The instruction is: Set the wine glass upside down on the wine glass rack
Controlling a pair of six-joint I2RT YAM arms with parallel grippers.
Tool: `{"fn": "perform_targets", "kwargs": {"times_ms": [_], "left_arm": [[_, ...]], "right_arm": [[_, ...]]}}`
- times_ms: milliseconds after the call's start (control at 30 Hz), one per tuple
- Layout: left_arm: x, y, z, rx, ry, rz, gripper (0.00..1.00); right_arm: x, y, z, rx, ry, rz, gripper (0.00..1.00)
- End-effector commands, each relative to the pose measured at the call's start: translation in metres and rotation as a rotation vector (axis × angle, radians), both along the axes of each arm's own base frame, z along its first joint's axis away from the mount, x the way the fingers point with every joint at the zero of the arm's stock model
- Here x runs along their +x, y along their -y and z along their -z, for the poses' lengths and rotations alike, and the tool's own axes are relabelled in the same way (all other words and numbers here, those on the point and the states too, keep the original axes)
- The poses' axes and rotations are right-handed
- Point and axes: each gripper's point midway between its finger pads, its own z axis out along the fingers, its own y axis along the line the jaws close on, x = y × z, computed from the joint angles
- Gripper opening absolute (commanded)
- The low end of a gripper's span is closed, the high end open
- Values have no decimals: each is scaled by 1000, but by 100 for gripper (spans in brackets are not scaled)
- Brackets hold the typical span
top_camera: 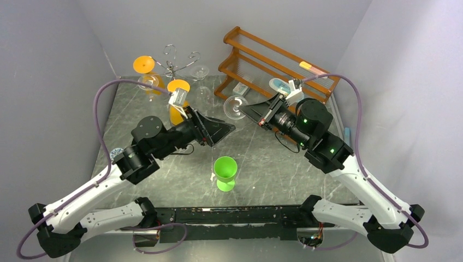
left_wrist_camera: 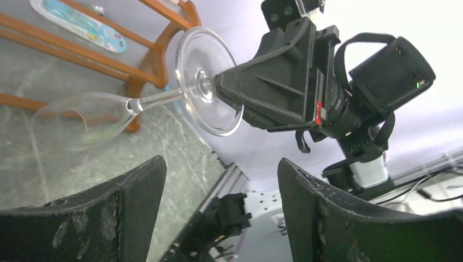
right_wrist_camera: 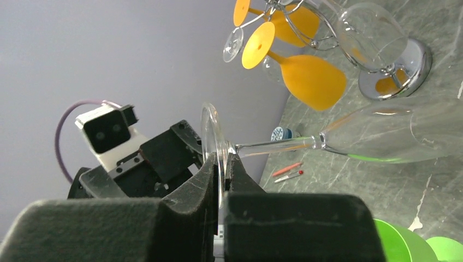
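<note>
The clear wine glass (top_camera: 235,106) hangs in the air over the middle of the table. My right gripper (top_camera: 244,111) is shut on the rim of its round foot (right_wrist_camera: 212,136). In the right wrist view the stem and bowl (right_wrist_camera: 404,131) stick out sideways from the fingers. My left gripper (top_camera: 224,131) stands open just left of the glass, apart from it. Nothing sits between its fingers (left_wrist_camera: 136,202); the glass (left_wrist_camera: 207,82) is beyond them. The silver wine glass rack (top_camera: 174,65) stands at the back left, its mirrored base (right_wrist_camera: 401,73) on the table.
Two orange glasses (top_camera: 143,64) (top_camera: 178,86) and two clear ones (top_camera: 200,71) hang on the rack. A brown wooden shelf (top_camera: 273,65) stands at the back right, close behind the held glass. A green cup (top_camera: 225,172) stands near the front centre. Two small pens (right_wrist_camera: 286,172) lie at the left.
</note>
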Motion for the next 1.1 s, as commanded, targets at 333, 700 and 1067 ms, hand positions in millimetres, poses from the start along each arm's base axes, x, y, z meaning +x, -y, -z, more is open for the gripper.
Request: {"fn": "perform_targets", "kwargs": {"times_ms": [333,700,1067], "left_arm": [[13,9,-41,-195,-170,-33,70],[26,24,-36,-190,-216,22,28],[26,14,-67,-185,-145,67,5]], "right_arm": [[-19,8,-7,-1,38,-52,0],[-28,5,-9,15,57,-98,0],[-20,15,-18,-12,80,-30,62]]}}
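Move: The clear wine glass hangs bowl-down from the right hand; the middle of its foot lies about 6 cm ahead, 3 cm to the right and 2 cm above the left hand, and some 2 cm to the left and 1 cm ahead of the right hand. From the left hand, the front orange glass on the rack is roughly 15 cm ahead, 16 cm left and 14 cm lower; the green glass stands about 4 cm back, 2 cm left and 32 cm below. Forward, with some drift to the right and a rise on the way, the open left hand travels about 5 cm to the clear glass's foot, rolling roughly 15 degrees, and pinches the foot's left edge. The right hand keeps its pinch while drawing the glass back about 2 cm to meet it, then opens and stays in place around the foot once the left fingers have shut. ##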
